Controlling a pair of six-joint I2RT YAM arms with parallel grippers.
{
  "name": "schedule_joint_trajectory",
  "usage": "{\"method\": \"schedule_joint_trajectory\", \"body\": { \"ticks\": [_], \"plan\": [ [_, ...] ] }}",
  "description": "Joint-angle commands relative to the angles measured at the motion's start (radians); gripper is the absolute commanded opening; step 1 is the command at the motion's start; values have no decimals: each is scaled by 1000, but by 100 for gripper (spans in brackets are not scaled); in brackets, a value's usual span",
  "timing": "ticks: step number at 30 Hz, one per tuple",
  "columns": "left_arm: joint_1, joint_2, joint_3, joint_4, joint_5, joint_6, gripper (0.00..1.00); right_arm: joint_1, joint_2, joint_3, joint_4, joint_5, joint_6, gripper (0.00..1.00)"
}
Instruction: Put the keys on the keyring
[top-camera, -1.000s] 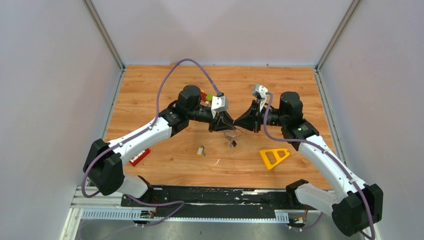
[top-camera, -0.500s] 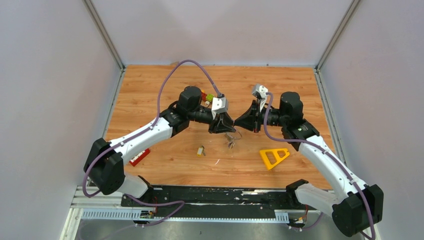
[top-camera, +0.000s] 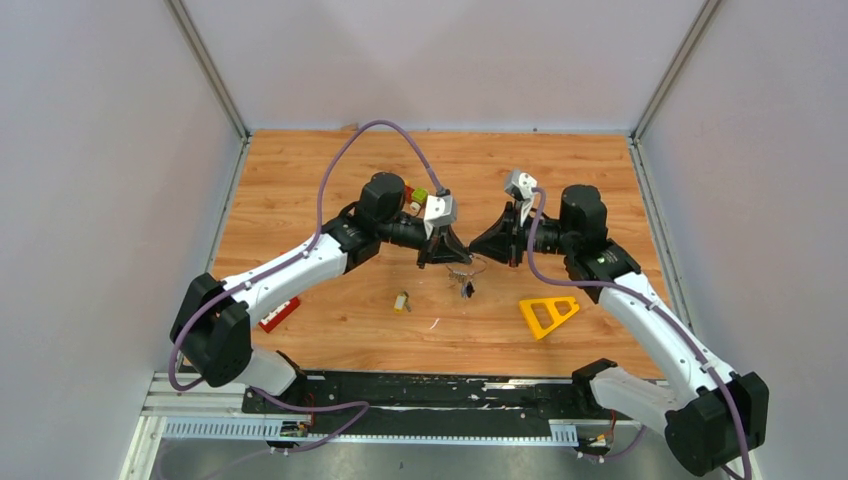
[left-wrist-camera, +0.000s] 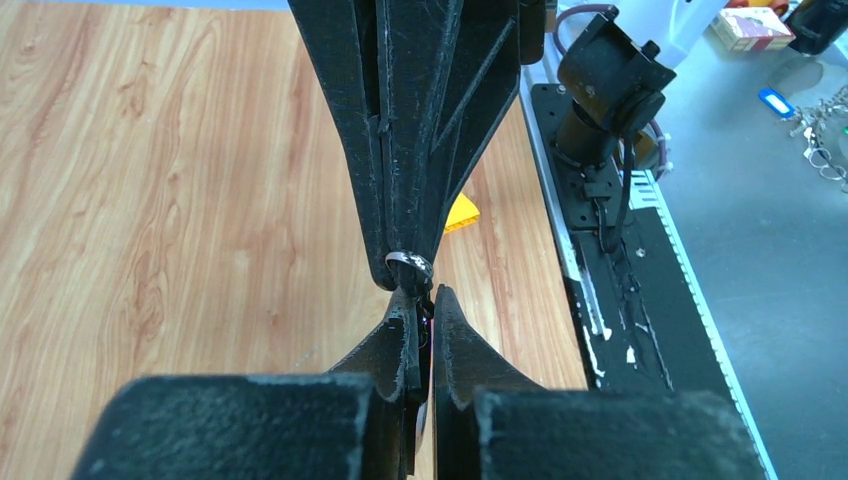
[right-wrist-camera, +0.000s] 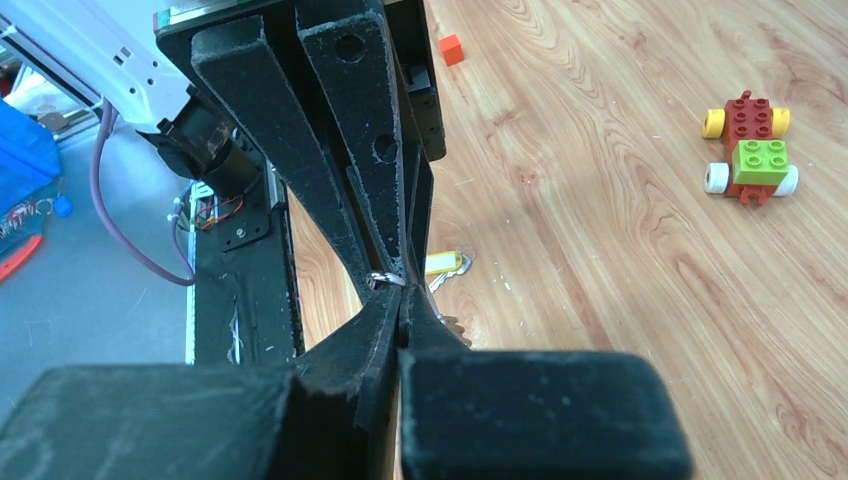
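The thin silver keyring (top-camera: 468, 265) hangs above mid-table between my two gripper tips. My left gripper (top-camera: 455, 255) comes from the left and my right gripper (top-camera: 480, 250) from the right, both shut on the ring, tip to tip. The ring shows at the meeting tips in the left wrist view (left-wrist-camera: 410, 262) and the right wrist view (right-wrist-camera: 385, 279). Keys (top-camera: 466, 288), one with a black head, dangle under the ring. A key with a pale yellow tag (top-camera: 401, 301) lies on the table, also in the right wrist view (right-wrist-camera: 444, 264). The blue-tagged key is not visible on the table.
A yellow plastic triangle (top-camera: 548, 313) lies right of centre. A red-green-yellow toy car (top-camera: 414, 194) stands behind the left gripper. A red block (top-camera: 279, 314) lies at the near left. A small silver piece (top-camera: 435, 323) lies near the front.
Both grippers stay tip to tip on the ring, almost still. The dangling keys have swung slightly to the right.
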Motion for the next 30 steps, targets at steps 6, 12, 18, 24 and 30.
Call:
{"method": "schedule_joint_trajectory", "body": {
  "ticks": [6, 12, 18, 24, 30],
  "plan": [
    [-4, -72, 94, -336, 181, 313, 0, -1, -57, 79, -234, -64, -349, 21],
    [-6, -94, 113, -500, 218, 487, 0, 0, -85, 114, -366, -189, -538, 51],
    [-31, -91, 130, -622, 231, 602, 0, 28, -79, 116, -325, -277, -547, 57],
    [-47, -76, 160, -703, 241, 679, 0, 118, -61, 128, -329, -276, -579, 60],
    [-59, -68, 166, -732, 252, 719, 0, 179, -33, 118, -314, -258, -592, 56]
  ]
}}
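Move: Both hands have the keyring pinched between facing fingertips. The ring and its keys hang about 1 cm back of the left hand and 4 cm below it; from the right hand they lie 2 cm back, 2 cm to the left and 5 cm below. On the table, some 25 cm below the hands, the yellow-tagged key lies roughly 12 cm left of and level with the left hand. The yellow triangle is 3 cm back and 19 cm to the left hand's right. The right hand opens its fingers to a bit over half and lets go of the keyring while drawing back some 8 cm, first slightly rightward and then left again, turning about 25 degrees counter-clockwise and rolling so its open jaws face the ring. The left hand, shut throughout, keeps its pinch and carries the ring back about 8 cm and half as far to its left, swinging clockwise some 20 degrees so its fingertips point right and more towards the bases. ##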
